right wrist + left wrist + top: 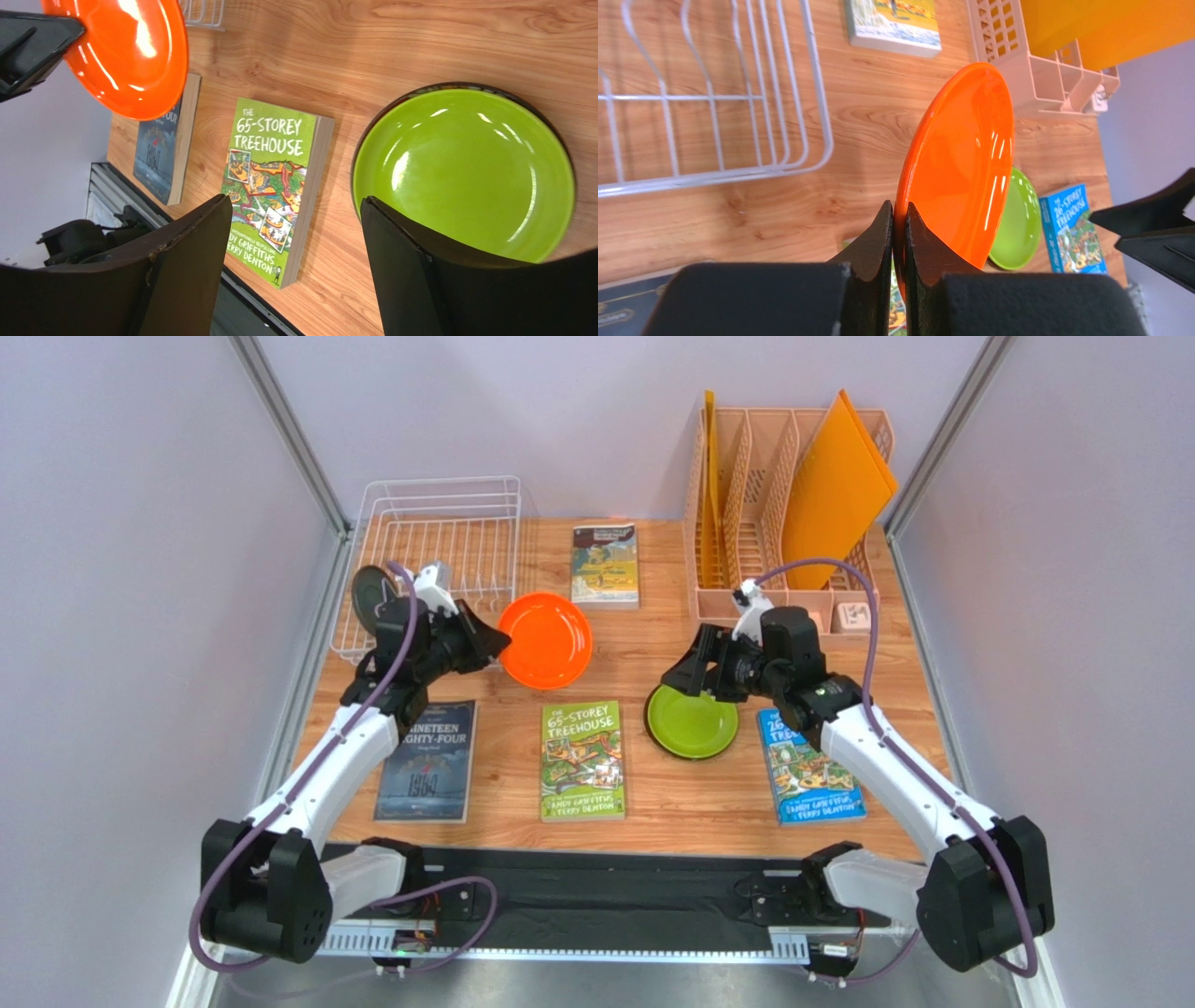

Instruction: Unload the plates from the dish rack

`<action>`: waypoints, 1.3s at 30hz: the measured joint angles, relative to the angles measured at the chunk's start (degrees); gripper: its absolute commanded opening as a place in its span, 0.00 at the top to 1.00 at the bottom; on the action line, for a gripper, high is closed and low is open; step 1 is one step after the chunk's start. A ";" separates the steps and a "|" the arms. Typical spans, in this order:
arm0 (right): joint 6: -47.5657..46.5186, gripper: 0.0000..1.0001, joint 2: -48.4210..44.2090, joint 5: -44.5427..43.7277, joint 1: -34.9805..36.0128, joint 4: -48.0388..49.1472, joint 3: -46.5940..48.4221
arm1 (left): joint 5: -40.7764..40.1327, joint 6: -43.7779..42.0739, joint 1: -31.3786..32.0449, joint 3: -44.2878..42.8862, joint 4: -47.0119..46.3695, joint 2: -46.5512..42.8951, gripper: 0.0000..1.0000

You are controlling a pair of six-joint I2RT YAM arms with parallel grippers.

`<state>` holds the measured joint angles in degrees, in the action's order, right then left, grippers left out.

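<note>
My left gripper [491, 637] [899, 210] is shut on the rim of the orange plate [546, 640] [962, 154] [133, 56]. It holds the plate off the table, just right of the white wire dish rack [442, 482] [703, 178]. The lime green plate [692, 721] [1018, 224] [463, 168] lies flat on a dark plate. My right gripper [697, 672] [295, 203] hangs open over its left edge, holding nothing. The rack's visible slots are bare but for a dark plate at the near left corner, partly hidden by my left arm.
Several books lie on the table: one at the back [605, 564], a green one [582, 759] in the middle, a dark one [427, 760] at the left, a blue one [809, 767] under my right arm. A peach organizer [730, 490] with orange boards stands at the back right.
</note>
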<state>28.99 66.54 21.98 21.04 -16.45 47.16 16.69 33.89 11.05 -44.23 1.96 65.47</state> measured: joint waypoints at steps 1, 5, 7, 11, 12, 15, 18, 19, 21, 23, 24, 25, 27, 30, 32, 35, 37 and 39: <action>0.33 0.27 0.00 0.15 0.81 0.70 -0.26 | -0.07 0.66 0.85 0.39 -0.59 -0.02 1.00; 1.36 0.27 0.09 0.81 2.82 2.49 -0.46 | -0.33 2.27 3.61 0.79 -2.34 -0.13 1.00; 1.86 0.27 0.35 1.25 3.63 4.20 -0.46 | -0.52 2.75 4.90 0.79 -3.04 -0.13 1.00; 2.86 0.27 2.16 2.03 5.03 7.54 -0.46 | -1.55 3.32 7.80 0.79 -4.11 0.04 1.00; 2.99 0.27 2.78 2.21 5.29 8.20 -0.46 | -1.81 3.37 8.68 0.79 -4.39 0.24 1.00; 3.72 0.27 5.29 2.67 5.84 10.01 -0.39 | -2.69 3.67 11.61 0.79 -4.85 1.05 1.00; 4.33 0.28 7.72 3.30 5.92 12.07 -0.39 | -3.41 4.00 14.53 0.79 -5.25 2.12 1.00; 4.52 0.31 8.50 3.54 5.92 12.85 -0.39 | -3.54 4.11 15.30 0.79 -5.31 2.47 1.00; 4.90 0.41 9.99 4.11 5.92 14.53 -0.39 | -3.82 4.44 17.03 0.79 -5.57 3.32 1.00; 5.35 0.66 11.10 4.52 5.92 16.22 -0.39 | -4.13 4.66 18.38 0.79 -5.97 4.02 1.00; 5.18 0.74 11.52 4.74 5.95 16.87 -0.39 | -4.17 4.72 18.88 0.79 -6.12 4.31 1.00; 5.40 0.90 11.96 4.85 5.95 17.66 -0.37 | -4.42 4.70 19.30 0.79 -6.34 4.63 1.00; 5.86 1.00 12.63 4.76 5.35 18.03 -0.46 | -5.20 4.74 19.34 0.81 -6.91 4.96 1.00; 6.99 1.00 12.61 6.27 4.68 19.87 -0.48 | -5.95 5.01 18.49 1.22 -7.54 5.44 0.57; 7.08 1.00 12.13 6.56 4.55 20.44 -0.83 | -6.47 5.07 18.56 1.20 -7.74 5.66 0.30; 6.51 1.00 9.92 4.61 4.04 18.60 -1.90 | -6.54 3.98 19.50 1.16 -7.32 5.66 0.15; 6.10 1.00 7.39 3.04 1.90 16.13 -3.06 | -7.41 2.86 19.91 1.05 -6.58 5.31 0.01; 5.64 1.00 4.63 0.96 -1.03 13.18 -4.17 | -9.46 1.40 20.00 1.03 -5.38 4.46 0.00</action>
<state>34.63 71.18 22.94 20.01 -3.27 42.98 7.22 35.29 31.05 -43.20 -3.42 69.93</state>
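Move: The left hand already pinches the orange plate by its left rim; the plate's middle lies about 7 cm right and 1 cm ahead of that hand. The open right gripper, where the plate is being taken, is roughly 27 cm right, 3 cm back and 3 cm lower. From the right hand the orange plate's middle is some 20 cm left, 4 cm ahead and 2 cm up; the green plate sits about 3 cm right, 2 cm ahead, 14 cm below. Fingers of the right hand pinch shut on the free right rim of the orange plate, after it has come about 6 cm left and slightly forward; the left then opens wide and lets go. Before that the left carries the plate some 11 cm right and 4 cm back, turning slightly clockwise, then nearly stops. Once it has hold, the right draws back about 5 cm to its right. ##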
